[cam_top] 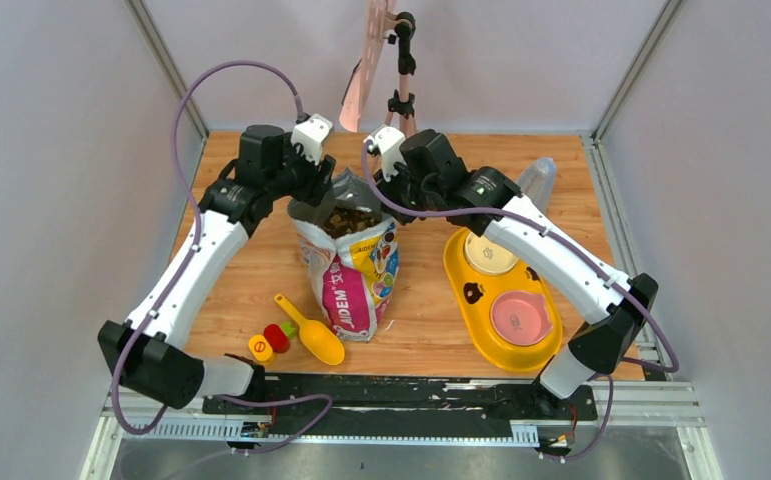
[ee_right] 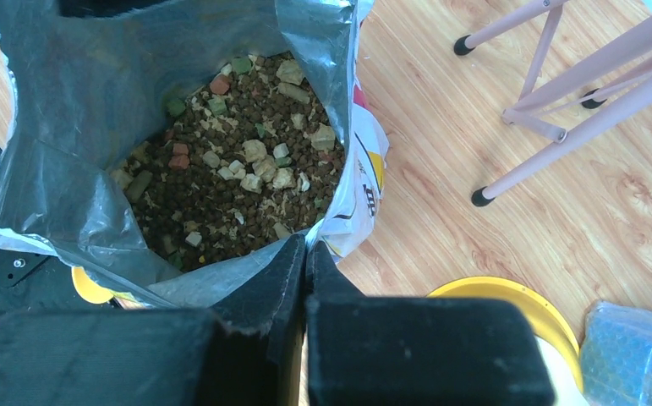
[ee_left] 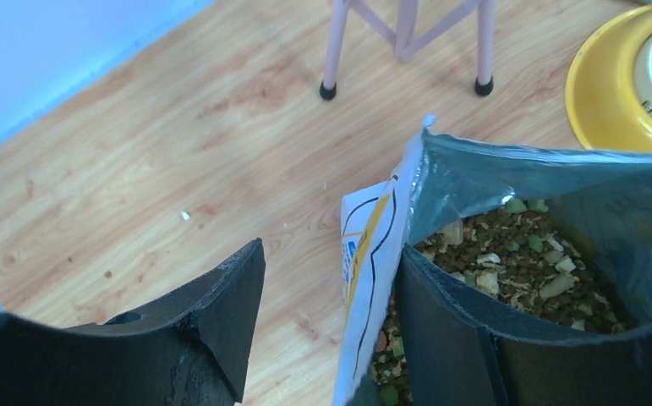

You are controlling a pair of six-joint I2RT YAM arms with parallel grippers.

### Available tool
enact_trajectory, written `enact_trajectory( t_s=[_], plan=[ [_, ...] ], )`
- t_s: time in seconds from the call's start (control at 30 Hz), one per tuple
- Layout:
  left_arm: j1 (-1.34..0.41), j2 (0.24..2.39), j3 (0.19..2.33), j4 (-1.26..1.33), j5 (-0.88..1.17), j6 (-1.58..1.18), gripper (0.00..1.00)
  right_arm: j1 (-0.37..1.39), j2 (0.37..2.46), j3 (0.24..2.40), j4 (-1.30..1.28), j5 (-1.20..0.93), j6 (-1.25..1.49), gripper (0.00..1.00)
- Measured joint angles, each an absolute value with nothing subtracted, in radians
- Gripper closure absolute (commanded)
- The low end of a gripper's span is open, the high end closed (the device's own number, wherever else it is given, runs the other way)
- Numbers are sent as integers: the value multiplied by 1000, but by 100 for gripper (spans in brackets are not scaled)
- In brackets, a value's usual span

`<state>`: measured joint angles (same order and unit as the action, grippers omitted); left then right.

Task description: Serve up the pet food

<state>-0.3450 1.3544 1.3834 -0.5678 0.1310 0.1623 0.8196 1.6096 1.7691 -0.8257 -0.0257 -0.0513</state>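
Note:
The printed bag [cam_top: 353, 270] stands upright mid-table with its top open. Inside lies the pet food [ee_right: 229, 169], dark-brown kibble mixed with pale, green and reddish bits, which also shows in the left wrist view [ee_left: 508, 262]. My right gripper [ee_right: 305, 241] is shut, pinching the bag's right rim [ee_right: 339, 211]. My left gripper [ee_left: 331, 249] is open and straddles the left rim [ee_left: 373, 254]. One of its fingers [ee_left: 449, 330] is inside the bag and the other [ee_left: 212, 321] is outside over the wood. From above, both grippers [cam_top: 313, 185] [cam_top: 398, 195] flank the bag's mouth.
A yellow scoop [cam_top: 311, 330] lies left of the bag near small red, yellow and green pieces [cam_top: 271, 340]. A yellow double-bowl feeder [cam_top: 473, 290] sits to the right, with a clear plastic item [cam_top: 539, 180] behind it. A pink tripod [cam_top: 398, 70] stands at the back.

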Motion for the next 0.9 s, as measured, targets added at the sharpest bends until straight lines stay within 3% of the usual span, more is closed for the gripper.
enact_trajectory(
  t_s=[0.37,0.43,0.5,0.57,0.63,0.9],
  plan=[
    [-340,1348,1413,-588,336,326,36,819,1608,1768,-826,-36,-54,100],
    [-340,1388,1423,-608,355,335,43,819,1608,1768,-826,-38,-54,100],
    [-340,1422,1429,-616,354,335,57,819,1608,1768,-826,-39,-55,100],
    [-340,1443,1430,-614,340,327,73,819,1608,1768,-826,-40,-62,100],
    [-340,1447,1430,-612,334,316,96,819,1608,1768,-825,-39,-76,100],
    [-369,1416,1429,-623,211,268,100,753,1608,1768,-819,-27,-118,100]
  ],
)
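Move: The far-left rim of the food bag stands between the left hand's open fingers, about 3 cm to the right of the hand point and 2 cm below it. The kibble inside lies roughly 4 cm back, 6 cm right and 10 cm down, and the bag's right rim about 4 cm back and 12 cm right. The yellow scoop is on the table, some 20 cm back, 7 cm left and 27 cm below. From the right hand, that far-left rim is roughly 9 cm left, 4 cm ahead and slightly lower. Up about 3 cm and slightly back, then down about 5 cm and rightward over the bag's far-left rim goes the left hand, turning some 15 degrees clockwise; its fingers then shut fully and pinch the rim near its corner, and it eases about 1 cm left. The right hand keeps its pinch on the right rim, staying still until late, then draws it about 3 cm forward and right. ##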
